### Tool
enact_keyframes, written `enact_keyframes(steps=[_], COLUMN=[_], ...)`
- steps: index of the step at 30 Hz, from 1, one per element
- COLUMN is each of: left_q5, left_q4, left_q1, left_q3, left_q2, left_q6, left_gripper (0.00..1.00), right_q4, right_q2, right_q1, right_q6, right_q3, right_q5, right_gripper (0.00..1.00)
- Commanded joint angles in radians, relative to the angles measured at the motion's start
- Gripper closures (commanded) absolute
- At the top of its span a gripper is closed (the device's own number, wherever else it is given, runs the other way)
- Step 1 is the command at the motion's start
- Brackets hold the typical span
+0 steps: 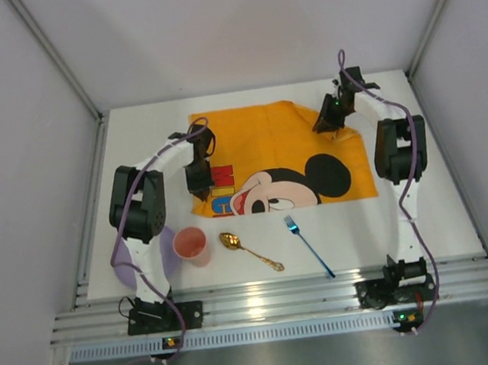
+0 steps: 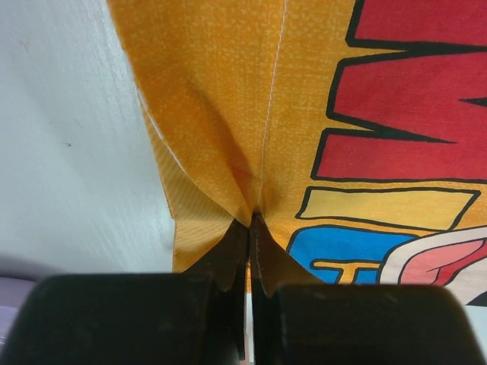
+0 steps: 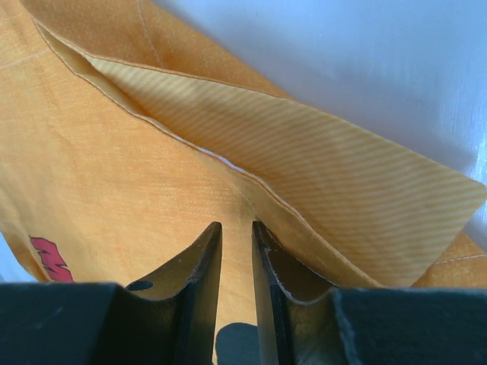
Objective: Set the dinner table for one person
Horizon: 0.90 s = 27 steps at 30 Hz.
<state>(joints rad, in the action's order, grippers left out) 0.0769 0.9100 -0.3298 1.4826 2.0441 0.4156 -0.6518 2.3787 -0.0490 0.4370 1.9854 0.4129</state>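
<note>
An orange Mickey Mouse placemat [image 1: 274, 139] lies on the white dinner table [image 1: 433, 214]. My left gripper [image 1: 200, 186] sits at the mat's left edge. In the left wrist view, the left gripper [image 2: 249, 218] is shut on a pinched-up fold of the placemat [image 2: 221, 91], beside bare table [image 2: 61, 152]. My right gripper [image 1: 331, 125] is at the mat's far right corner. In the right wrist view, the right gripper [image 3: 237, 225] has its jaws a narrow gap apart over the placemat [image 3: 91, 160], next to a turned-over corner [image 3: 319, 163] showing the striped underside.
A pink cup [image 1: 191, 245], a gold spoon [image 1: 250, 250] and a blue fork [image 1: 309, 246] lie near the front edge. A purple plate [image 1: 163, 244] is partly hidden under the left arm. The ribbed aluminium rail [image 1: 284, 299] runs along the front; walls enclose the table.
</note>
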Motion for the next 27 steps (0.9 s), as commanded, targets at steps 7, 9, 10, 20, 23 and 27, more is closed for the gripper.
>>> enact_keyframes(steps=[7,9,10,20,23,27], left_q5=[0.083,0.086,0.086,0.073,0.054,0.037], left_q4=[0.046,0.046,0.046,0.095,0.095,0.083], left_q1=[-0.003,-0.003,-0.003,-0.003,-0.003,-0.003], left_q3=[-0.070,-0.093,-0.099,-0.042,-0.015,-0.012], left_q2=[0.059,0.045,0.039,0.041,0.044,0.045], left_q6=[-0.037,-0.038,-0.038,-0.055,-0.052,-0.049], left_gripper=[1.00,1.00,1.00,1.00,1.00,1.00], right_q4=[-0.022,-0.035,-0.045,0.043,0.081,0.156], right_q2=[0.040,0.053,0.056,-0.104,-0.215,-0.317], right_q1=[0.026,0.034,0.037,0.020,0.017,0.008], right_q6=[-0.033,-0.043,-0.047,-0.075,-0.028,0.052], right_q3=[0.147,0.228,0.263,0.429,0.256,-0.035], right_q5=[-0.095,-0.193,-0.283,-0.540,-0.418,-0.220], right_gripper=[0.78,0.78,0.78,0.50,0.46,0.45])
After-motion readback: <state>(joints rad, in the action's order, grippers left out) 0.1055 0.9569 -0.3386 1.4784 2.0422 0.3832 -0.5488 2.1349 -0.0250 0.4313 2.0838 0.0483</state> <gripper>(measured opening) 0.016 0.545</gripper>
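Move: The mat's folded-over far right corner flap is right beside the right fingertips, its middle about 4 cm ahead, 4 cm to the right and 1 cm below. The black ear print lies some 14 cm straight back of that hand, and the red M is about 12 cm back and 23 cm left. The mat's left edge is already pinched in the left fingers; from there the pink cup stands roughly 14 cm back and 3 cm left. The folded corner flap, its loose edge at the right fingers, is swept outward: the right hand goes forward and right about 9 cm each way near the mat, then climbs fast clear of it to some 17 cm up, drawing back a little at the end. Its fingers tip up and outward some 30 degrees and open to about half. The left hand keeps its pinch on the mat's left edge, easing about 1 cm back and left. ##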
